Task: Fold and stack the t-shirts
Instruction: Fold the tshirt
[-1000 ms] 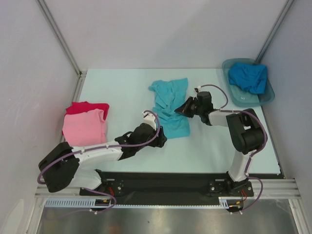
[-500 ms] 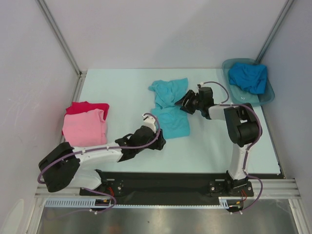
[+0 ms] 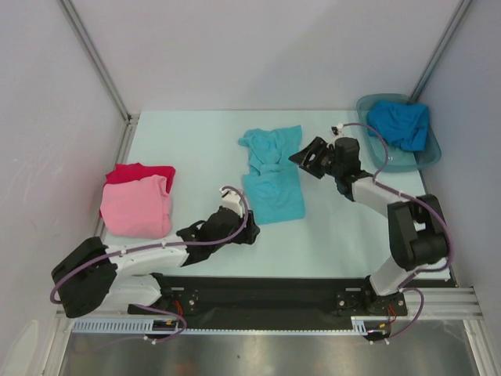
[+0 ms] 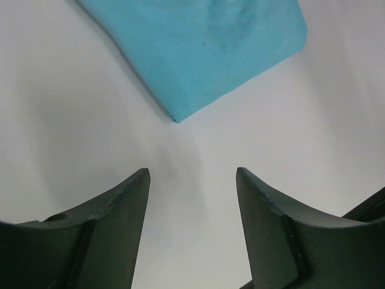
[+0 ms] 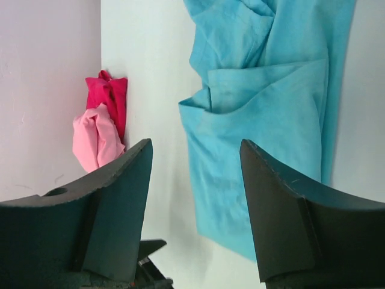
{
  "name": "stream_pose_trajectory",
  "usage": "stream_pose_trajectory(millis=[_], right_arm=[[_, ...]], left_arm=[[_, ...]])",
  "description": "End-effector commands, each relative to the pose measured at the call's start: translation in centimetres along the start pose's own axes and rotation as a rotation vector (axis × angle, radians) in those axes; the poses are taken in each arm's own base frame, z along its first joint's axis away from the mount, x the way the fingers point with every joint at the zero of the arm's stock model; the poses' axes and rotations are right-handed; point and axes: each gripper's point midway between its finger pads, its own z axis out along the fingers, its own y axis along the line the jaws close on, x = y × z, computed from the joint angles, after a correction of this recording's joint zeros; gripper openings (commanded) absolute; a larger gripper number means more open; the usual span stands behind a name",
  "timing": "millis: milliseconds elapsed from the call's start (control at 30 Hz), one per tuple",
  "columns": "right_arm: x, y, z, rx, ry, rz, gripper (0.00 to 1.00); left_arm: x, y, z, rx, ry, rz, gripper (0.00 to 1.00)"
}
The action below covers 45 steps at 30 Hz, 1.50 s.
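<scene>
A turquoise t-shirt (image 3: 270,178) lies partly folded mid-table, its far end rumpled and its near part flat (image 5: 264,120). My right gripper (image 3: 302,157) hovers open just off its right edge, holding nothing (image 5: 195,144). Just short of the shirt's near corner (image 4: 204,48), my left gripper (image 3: 249,232) stands open over bare table (image 4: 192,171). At the left, a folded pink t-shirt (image 3: 135,207) lies on a red one (image 3: 142,171); both show in the right wrist view, pink (image 5: 93,141) and red (image 5: 111,96). A deeper blue t-shirt (image 3: 399,124) is bunched in the tub.
The teal translucent tub (image 3: 374,149) sits at the far right corner. White walls close in the table on the left, back and right. The arms' black base rail runs along the near edge.
My right gripper opened, let go of the turquoise shirt's right edge and drew back to the right. My left gripper slid a little back toward the near left.
</scene>
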Motion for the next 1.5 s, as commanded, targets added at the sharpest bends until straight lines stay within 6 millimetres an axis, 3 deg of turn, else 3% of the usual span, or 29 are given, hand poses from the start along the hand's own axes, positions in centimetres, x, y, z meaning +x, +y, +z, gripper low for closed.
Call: stream_pose_trajectory(millis=[0,67,133,167,200,267,300,533,867,1167,1467], right_arm=[[-0.1,-0.7,-2.5,0.047,-0.038,-0.039,0.65],[0.4,-1.0,-3.6,0.057,-0.047,-0.047,0.65],[2.3,-2.9,-4.5,0.087,-0.026,-0.032,0.65],[2.3,-2.9,-4.9,0.078,-0.041,-0.030,0.65],[3.7,-4.4,-5.3,0.106,-0.021,-0.016,0.66],[4.1,-4.8,-5.8,0.100,-0.030,-0.012,0.65],[5.3,-5.8,-6.1,0.117,-0.012,-0.003,0.65],[6.9,-6.9,-7.2,0.122,-0.009,-0.009,0.64],[8.7,-8.7,-7.8,0.146,0.009,0.002,0.63],[11.3,-10.6,-7.9,0.151,0.047,0.049,0.62],[12.4,-10.2,-6.8,0.139,0.070,0.057,0.62]], left_arm=[[-0.8,0.6,-0.7,-0.023,-0.057,-0.021,0.65],[-0.7,0.9,-0.8,-0.031,-0.064,-0.023,0.66],[-0.4,1.2,-0.6,-0.025,-0.064,-0.033,0.68],[-0.2,1.3,-0.5,-0.020,-0.062,-0.041,0.68],[-0.1,1.6,-0.2,-0.018,-0.065,-0.065,0.68],[0.1,1.9,0.1,0.001,-0.061,-0.100,0.69],[0.3,2.0,0.3,0.011,-0.064,-0.119,0.69],[0.3,3.2,1.2,0.040,-0.084,-0.201,0.69],[1.1,4.6,2.8,0.093,-0.087,-0.323,0.68],[2.5,3.7,4.7,0.155,-0.025,-0.380,0.67],[2.5,3.2,5.7,0.175,-0.020,-0.391,0.66]])
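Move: The t-shirt's near left corner lies about 5 cm ahead of the left hand, 2 cm to its right and 6 cm below. The near right corner is some 11 cm back from the right hand, 2 cm to its right and 13 cm down; from this hand, the t-shirt's far end is about 18 cm ahead and 9 cm left. The pink folded shirt sits some 12 cm ahead of the left hand and 35 cm to its left. The t-shirt's two near corners are approached from the sides, both grippers staying open. The right hand swoops back about 12 cm and down some 10, easing right, to flank the right corner. The left hand first sinks and swings left, then advances about 4 cm and comes back right to the left corner, rolling some 25 degrees so its left side drops. ##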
